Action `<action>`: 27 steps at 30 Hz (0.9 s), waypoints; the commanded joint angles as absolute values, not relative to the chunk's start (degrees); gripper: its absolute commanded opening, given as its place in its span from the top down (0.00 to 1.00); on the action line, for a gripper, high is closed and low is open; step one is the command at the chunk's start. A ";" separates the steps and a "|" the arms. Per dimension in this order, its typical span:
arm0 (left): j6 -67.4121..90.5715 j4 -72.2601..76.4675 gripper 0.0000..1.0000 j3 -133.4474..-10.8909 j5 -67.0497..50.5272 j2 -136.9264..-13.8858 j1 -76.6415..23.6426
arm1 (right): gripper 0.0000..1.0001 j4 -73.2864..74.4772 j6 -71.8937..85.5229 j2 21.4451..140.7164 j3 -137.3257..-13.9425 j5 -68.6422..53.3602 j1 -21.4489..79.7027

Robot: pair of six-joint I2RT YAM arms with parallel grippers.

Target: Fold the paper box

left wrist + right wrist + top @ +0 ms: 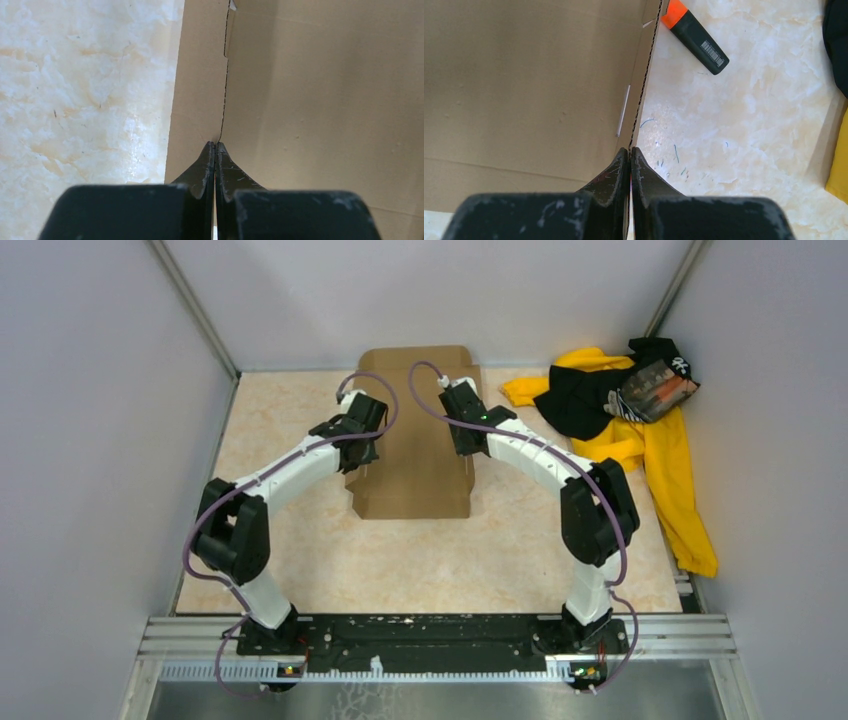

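Observation:
The paper box, plain brown cardboard, lies in the middle of the table with its long side flaps turned up. My left gripper is shut on the top edge of the left flap. In the left wrist view that edge runs straight away from the closed tips of the left gripper, with the box floor to the right. My right gripper pinches the right flap. In the right wrist view the flap's corrugated edge passes between the tips of the right gripper, beside the box floor.
A yellow-and-black clothing pile lies at the back right and trails down the right side. An orange-and-black marker lies on the marble-look table just outside the right flap. Grey walls close in the table on three sides.

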State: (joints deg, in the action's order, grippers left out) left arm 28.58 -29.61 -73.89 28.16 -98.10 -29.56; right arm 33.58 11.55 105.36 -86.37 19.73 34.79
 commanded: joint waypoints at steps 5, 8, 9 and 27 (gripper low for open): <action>30.64 -29.71 1.00 -76.03 28.68 -98.79 -30.52 | 1.00 31.89 12.04 105.11 -87.95 19.87 36.30; 31.00 -29.62 1.00 -76.03 28.04 -98.94 -30.63 | 1.00 31.60 12.19 105.13 -87.76 19.47 36.27; 31.16 -29.43 1.00 -76.03 27.63 -99.04 -30.61 | 1.00 31.51 12.29 105.20 -87.74 19.31 36.30; 28.34 -31.20 0.47 -76.69 28.28 -91.59 -28.45 | 0.56 33.39 10.73 97.58 -84.72 20.72 34.69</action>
State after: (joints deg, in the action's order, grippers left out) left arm 30.76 -30.11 -74.35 27.22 -97.56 -29.76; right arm 33.69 11.77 104.55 -85.25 19.59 34.92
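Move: The left hand already pinches the top edge of the left flap, whose middle hangs about 4 cm below and 1 cm left of it, level fore and aft. The box base is centred about 8 cm to its right and 8 cm below, also level. The right hand likewise holds the right flap, its middle some 4 cm straight below; from that hand the base centre is 9 cm left, 8 cm down, and the marker 7 cm ahead, 3 cm right, 9 cm down. Both hands keep pinching the raised side flaps by their top edges, then open to not quite half and let go together. Before that the left hand eases roughly 1.5 cm to the right, drawing back left a little as its fingers part, while the right hand holds nearly still; each flap's edge stays between its open fingers. ##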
